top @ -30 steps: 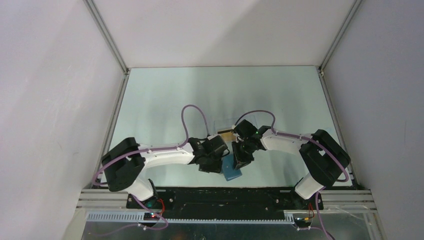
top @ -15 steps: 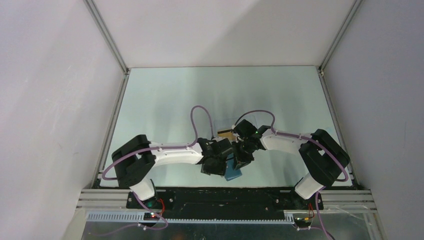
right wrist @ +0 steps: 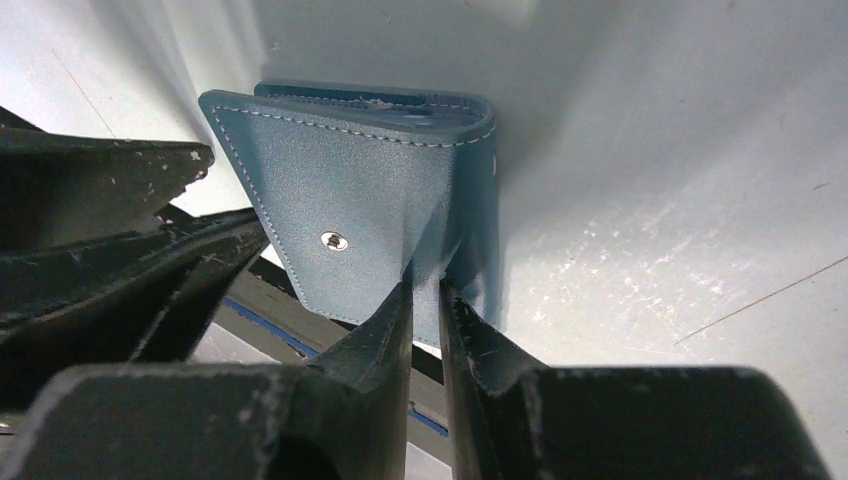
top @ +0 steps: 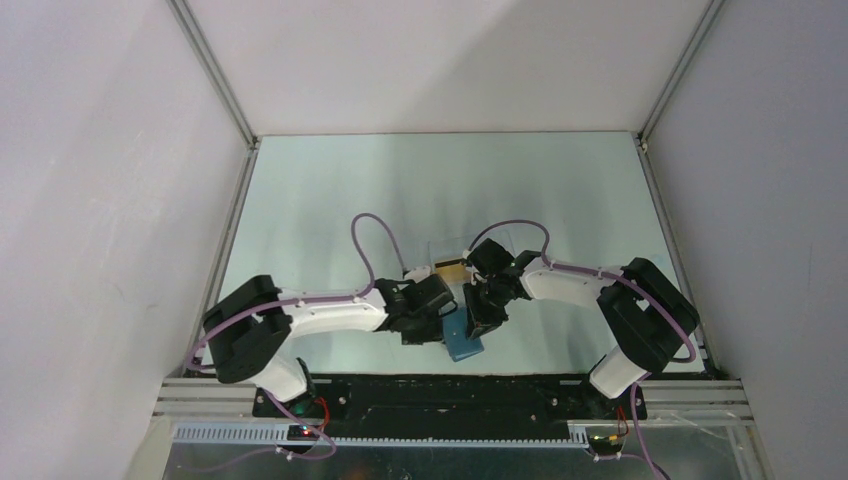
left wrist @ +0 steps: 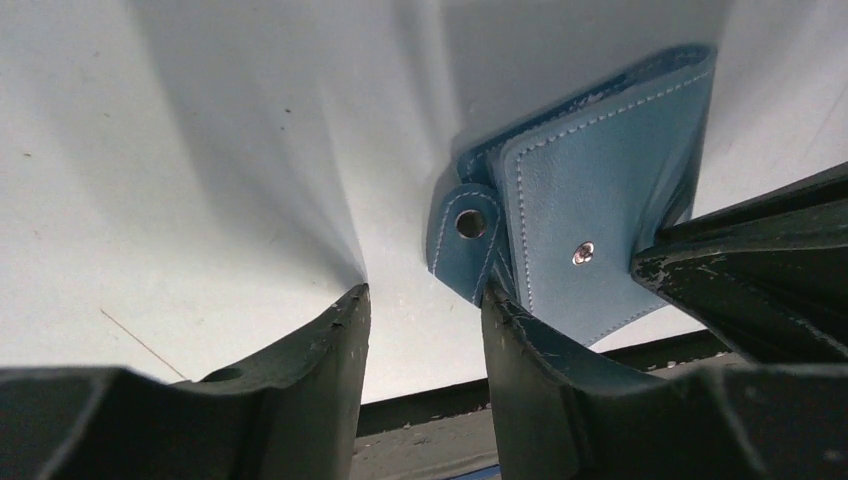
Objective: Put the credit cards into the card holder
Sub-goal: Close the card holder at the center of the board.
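The blue card holder (top: 463, 342) lies folded at the near edge of the table, its flap lifted slightly. In the right wrist view my right gripper (right wrist: 425, 285) is shut on the near edge of the card holder (right wrist: 370, 190). In the left wrist view my left gripper (left wrist: 425, 295) is open with nothing between its fingers, just left of the clasp tab (left wrist: 465, 235). Its right finger (left wrist: 520, 340) touches the holder's edge. An orange-gold credit card (top: 452, 270) shows in the top view just behind the two grippers.
A faint clear plastic box (top: 475, 246) sits right behind the orange-gold card. The black base rail (top: 450, 395) runs directly below the card holder. Both arms meet closely at the table's near middle.
The left arm swung right toward the card holder half a second ago, then drew back left. The right gripper and the card holder have stayed in place.
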### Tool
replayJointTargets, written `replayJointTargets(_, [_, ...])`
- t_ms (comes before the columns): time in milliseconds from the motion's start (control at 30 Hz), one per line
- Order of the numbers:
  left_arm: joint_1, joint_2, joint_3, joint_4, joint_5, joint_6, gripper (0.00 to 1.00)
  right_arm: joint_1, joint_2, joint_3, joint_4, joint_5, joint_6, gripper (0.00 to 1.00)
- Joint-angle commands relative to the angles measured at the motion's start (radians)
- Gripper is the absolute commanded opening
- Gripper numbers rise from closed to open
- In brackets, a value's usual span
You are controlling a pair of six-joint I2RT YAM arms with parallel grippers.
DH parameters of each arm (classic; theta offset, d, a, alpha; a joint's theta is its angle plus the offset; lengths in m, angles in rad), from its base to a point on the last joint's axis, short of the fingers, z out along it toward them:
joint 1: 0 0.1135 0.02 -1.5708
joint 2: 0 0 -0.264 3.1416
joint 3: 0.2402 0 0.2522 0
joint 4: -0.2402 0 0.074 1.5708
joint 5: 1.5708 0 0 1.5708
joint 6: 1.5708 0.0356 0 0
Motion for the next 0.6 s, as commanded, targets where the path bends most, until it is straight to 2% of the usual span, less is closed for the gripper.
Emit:
replayJointTargets(0, [0.041,-0.039,-0.08,0.082,-0.07,-0.066,0.5,0.031,0.117,-0.07,0.04,0.133,-0.038,0.21])
replayJointTargets(167, [0.044,-0.052,-0.09,0.082,-0.057,-0.067,0.46,0.03,0.119,-0.069,0.039,0.128,-0.036,0.21])
replayJointTargets(233, [0.041,-0.064,-0.098,0.083,-0.05,-0.071,0.36,0.03,0.117,-0.069,0.038,0.128,-0.037,0.21])
replayJointTargets(267, [0.04,-0.069,-0.101,0.082,-0.046,-0.072,0.26,0.03,0.116,-0.069,0.038,0.128,-0.037,0.21])
replayJointTargets(367, [0.032,-0.111,-0.121,0.081,-0.046,-0.089,0.11,0.031,0.115,-0.069,0.038,0.125,-0.036,0.21])
replayJointTargets(500, [0.004,-0.177,-0.122,0.081,-0.062,-0.096,0.12,0.033,0.108,-0.069,0.04,0.115,-0.032,0.21])
replayJointTargets(533, [-0.003,-0.185,-0.116,0.081,-0.072,-0.093,0.14,0.035,0.104,-0.068,0.04,0.114,-0.031,0.21])
replayJointTargets(567, [-0.019,-0.204,-0.103,0.082,-0.076,-0.088,0.23,0.035,0.103,-0.069,0.04,0.111,-0.03,0.21])
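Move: The left hand is just off the card holder's snap tab, which lies about 1 cm ahead and 1 cm to its right, some 1 cm lower. The folded card holder's middle is roughly 5 cm to its right and 2 cm ahead; the clear tray lies beyond, about 16 cm ahead and 6 cm right. From the right hand, the tab is about 5 cm to the left and level with it, the holder's middle 2 cm left and 1 cm ahead. Forward about 1 cm goes the left hand, low beside the card holder, turning slightly counter-clockwise; it then eases back a little as its half-open fingers close nearly shut on the tab's free end, and finally lifts about 1 cm with it. The right hand stays still, its fingertips keeping the folded cover down near the spine. ##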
